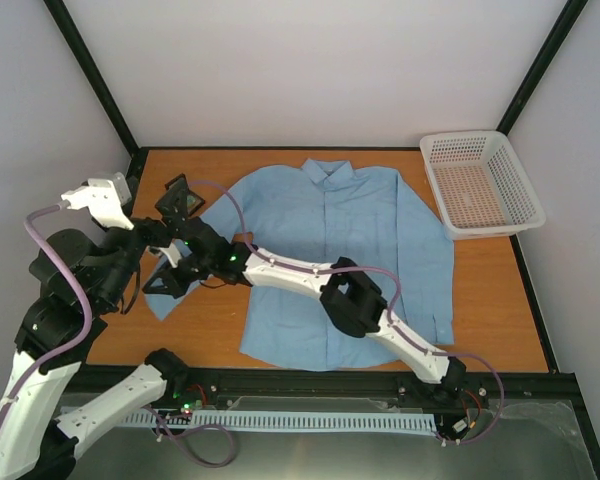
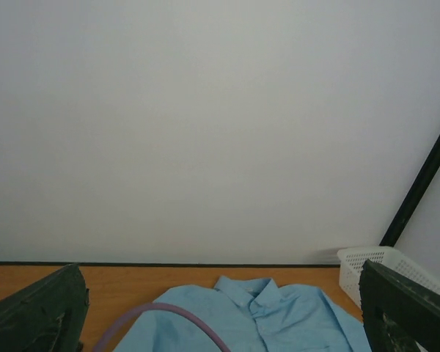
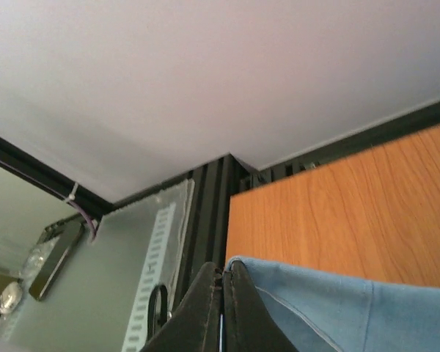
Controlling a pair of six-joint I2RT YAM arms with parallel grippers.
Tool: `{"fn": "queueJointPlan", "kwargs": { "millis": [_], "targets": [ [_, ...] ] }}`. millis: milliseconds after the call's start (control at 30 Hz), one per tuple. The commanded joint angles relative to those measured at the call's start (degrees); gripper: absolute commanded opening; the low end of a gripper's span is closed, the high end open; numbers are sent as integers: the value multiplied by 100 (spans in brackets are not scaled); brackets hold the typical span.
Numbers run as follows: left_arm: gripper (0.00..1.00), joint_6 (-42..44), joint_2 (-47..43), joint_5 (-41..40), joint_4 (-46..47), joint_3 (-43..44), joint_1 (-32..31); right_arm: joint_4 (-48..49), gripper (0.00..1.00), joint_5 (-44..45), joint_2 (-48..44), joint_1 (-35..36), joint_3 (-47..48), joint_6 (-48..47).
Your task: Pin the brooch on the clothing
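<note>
The light blue shirt (image 1: 330, 250) lies flat on the table, collar at the back. It also shows in the left wrist view (image 2: 279, 315). My right gripper (image 1: 180, 258) reaches across to the left sleeve end. In the right wrist view the gripper (image 3: 222, 265) is shut, and the sleeve's edge (image 3: 337, 308) meets its tip and is held off the table. My left gripper (image 1: 173, 238) is raised beside it. Its fingers stand wide apart and empty (image 2: 220, 268). The brooch is in its small dark box on the table.
A white mesh basket (image 1: 480, 185) stands at the back right corner and shows in the left wrist view (image 2: 359, 260). The right arm's purple cable (image 2: 169, 315) arcs in front of the left gripper. The table's left edge and black frame (image 3: 213, 198) lie close by.
</note>
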Motion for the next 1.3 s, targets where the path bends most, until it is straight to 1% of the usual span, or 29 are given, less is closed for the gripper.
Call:
{"fn": "queueJointPlan", "kwargs": {
  "millis": [0,100,167,233,267,333,367,433,467,500,533,567,667,733,833,900,967,1033,1067,1100,1167,1267],
  "targets": [
    [100,208,-13,-396,-387,222,10,595,3,-320,467,130,1090,342],
    [100,424,-95,-430,-401,362,11,941,4,-330,829,132,1475,657],
    [100,481,-99,-492,-465,500,16,818,10,-278,1047,138,1798,691],
    [100,533,-112,-529,-512,589,16,683,25,-219,1165,131,1977,679],
    [100,547,-123,-548,-516,605,16,515,31,-112,1171,124,2033,657],
    [100,566,-155,-572,-523,603,11,-73,42,113,1089,70,2181,536],
    [100,553,-171,-587,-530,594,16,-407,47,159,993,-6,2214,479],
    [100,516,-191,-590,-527,525,17,-1199,52,270,664,-219,2055,399],
    [100,474,-193,-581,-526,464,12,-1522,53,393,418,-337,1756,321],
    [100,424,-208,-574,-513,377,14,-1891,54,619,128,-501,1172,216],
    [100,365,-223,-565,-476,235,18,-2000,54,769,-213,-590,649,125],
    [100,285,-244,-525,-431,39,13,-2001,55,856,-702,-784,-66,31],
    [100,-146,-271,-443,-300,-629,15,-1465,57,1107,-1957,-1260,-2252,-2],
    [100,-507,-237,-311,-202,-1109,16,-1171,59,1248,-2750,-1671,-3484,115],
    [100,-1045,-83,76,76,-1771,15,-1133,64,1508,-3827,-2321,-4881,76],
    [100,-1256,140,471,372,-2144,16,-1403,68,2023,-4434,-2741,-5536,-137],
    [100,-1391,616,944,713,-2406,25,-1833,72,2708,-4900,-3109,-5949,-375],
    [100,-1425,1209,1702,1040,-2562,41,-2370,75,3340,-5172,-3439,-6148,-508],
    [100,-1407,1523,2206,1202,-2584,42,-2551,77,3568,-5272,-3616,-6242,-515],
    [100,-1350,1895,2737,1400,-2610,43,-2677,79,3702,-5392,-3819,-6346,-480],
    [100,-1164,2676,3734,1671,-2549,42,-2730,80,3679,-5632,-4282,-6592,-395],
    [98,-895,3880,4767,1757,-2241,5,-2643,80,3559,-5975,-4919,-6899,-379]
  ]
}}
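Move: The middle of the clothing lies about 9 cm ahead of the left hand, 25 cm to its right and nearly 48 cm below. From the right hand, whose shut fingers hold the outspread sleeve end at their tips, that middle is some 13 cm ahead, 38 cm right and 18 cm down. The collar lies 30 cm farther out than the middle; the open brooch case is about 33 cm ahead of the right hand, 4 cm right. Right hand releases the sleeve, swings nearly 50 cm right over the clothing; left sinks 30 cm towards it. ##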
